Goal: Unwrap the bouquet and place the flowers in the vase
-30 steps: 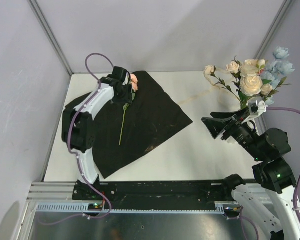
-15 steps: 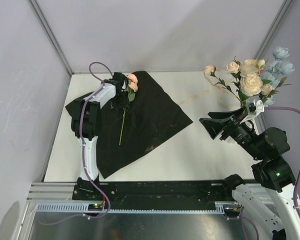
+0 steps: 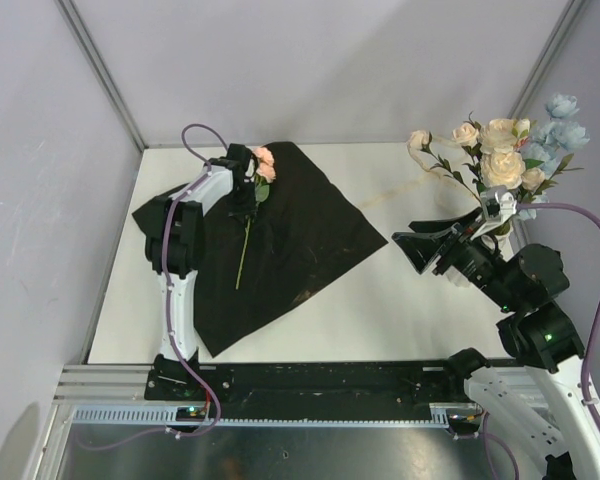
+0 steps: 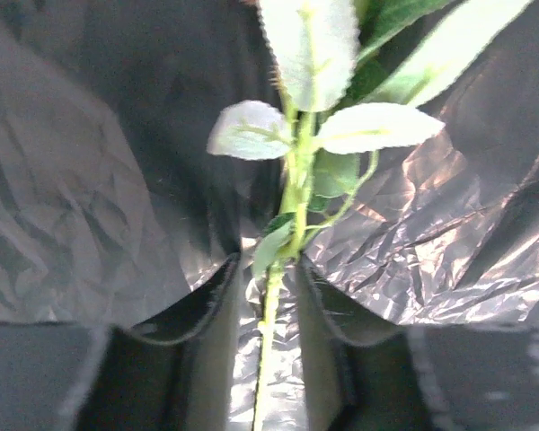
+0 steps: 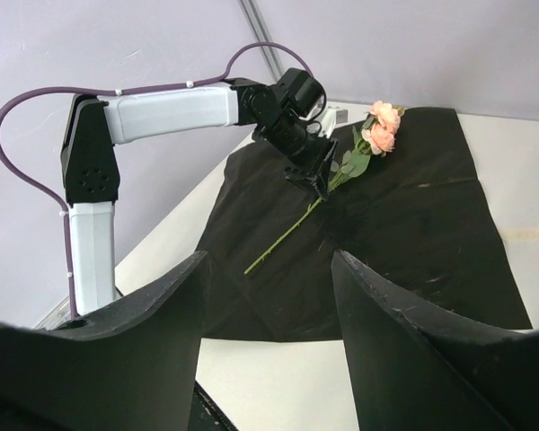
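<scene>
The black wrapping sheet (image 3: 310, 240) lies spread flat on the table. One peach-pink flower (image 3: 265, 165) lies on it, its green stem (image 3: 244, 245) pointing towards the near edge. My left gripper (image 3: 243, 205) is down over the stem just below the leaves. In the left wrist view its jaws stand narrowly apart on either side of the stem (image 4: 268, 314), with a thin gap on each side. Other flowers (image 3: 500, 160) stand upright at the far right; the vase is hidden behind my right arm. My right gripper (image 3: 408, 240) hangs open and empty beside them.
A faint cream streak runs across the table between the sheet and the standing flowers. Grey walls close in the left, back and right. The left arm (image 5: 162, 112) reaches over the sheet's far left corner.
My left gripper has come down over the stem and its jaws have narrowed round it. The right gripper has drifted slightly left, still open.
</scene>
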Tool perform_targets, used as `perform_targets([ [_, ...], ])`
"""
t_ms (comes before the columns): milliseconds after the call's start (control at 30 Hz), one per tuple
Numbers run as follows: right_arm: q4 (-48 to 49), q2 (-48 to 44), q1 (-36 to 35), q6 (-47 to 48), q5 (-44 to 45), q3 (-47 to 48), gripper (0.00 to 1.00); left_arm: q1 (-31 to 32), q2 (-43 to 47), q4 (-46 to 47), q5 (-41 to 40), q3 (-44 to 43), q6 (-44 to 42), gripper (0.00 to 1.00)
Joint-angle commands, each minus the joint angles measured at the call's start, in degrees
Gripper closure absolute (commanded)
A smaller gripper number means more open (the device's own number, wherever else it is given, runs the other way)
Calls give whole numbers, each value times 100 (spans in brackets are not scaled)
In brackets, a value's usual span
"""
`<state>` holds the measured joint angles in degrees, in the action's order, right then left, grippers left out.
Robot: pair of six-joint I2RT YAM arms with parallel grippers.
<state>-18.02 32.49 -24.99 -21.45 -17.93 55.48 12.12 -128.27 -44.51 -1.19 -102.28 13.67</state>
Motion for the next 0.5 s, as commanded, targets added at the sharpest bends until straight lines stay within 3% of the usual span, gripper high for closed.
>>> perform_targets([
  [0,266,64,-52,-39,-3,17,38,10,-90,9,335,-192,-101,72],
  [267,256,168,-128,-29,62,-36,39,13,104,8,456,-222,-95,96],
  [467,271,283,-219,-98,138,-75,39,12,448,12,519,-283,-84,100],
])
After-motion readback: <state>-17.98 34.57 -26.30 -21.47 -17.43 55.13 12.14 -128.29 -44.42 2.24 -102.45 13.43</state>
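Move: Right between the left hand's parted fingertips lies the bare stem of the peach flower, at about fingertip height. Its peach heads are some 14 cm ahead and 4 cm to the right; its lower end reaches about 22 cm back, roughly 1 cm left. The black wrapping's front corner is some 40 cm back and 5 cm left. From the raised right hand the gripped part of the stem lies about 28 cm forward, 40 cm left and 38 cm down. Closing down low over the black wrapping, the left fingers go from a little over a third open to practically shut and pinch the flower stem just below its leaves. While they close, the hand slides about 1 cm to its right with a very slight roll, neither lifting nor reaching forward. The empty right hand, its fingers staying open, eases about 1 cm down, with a little forward and left. ##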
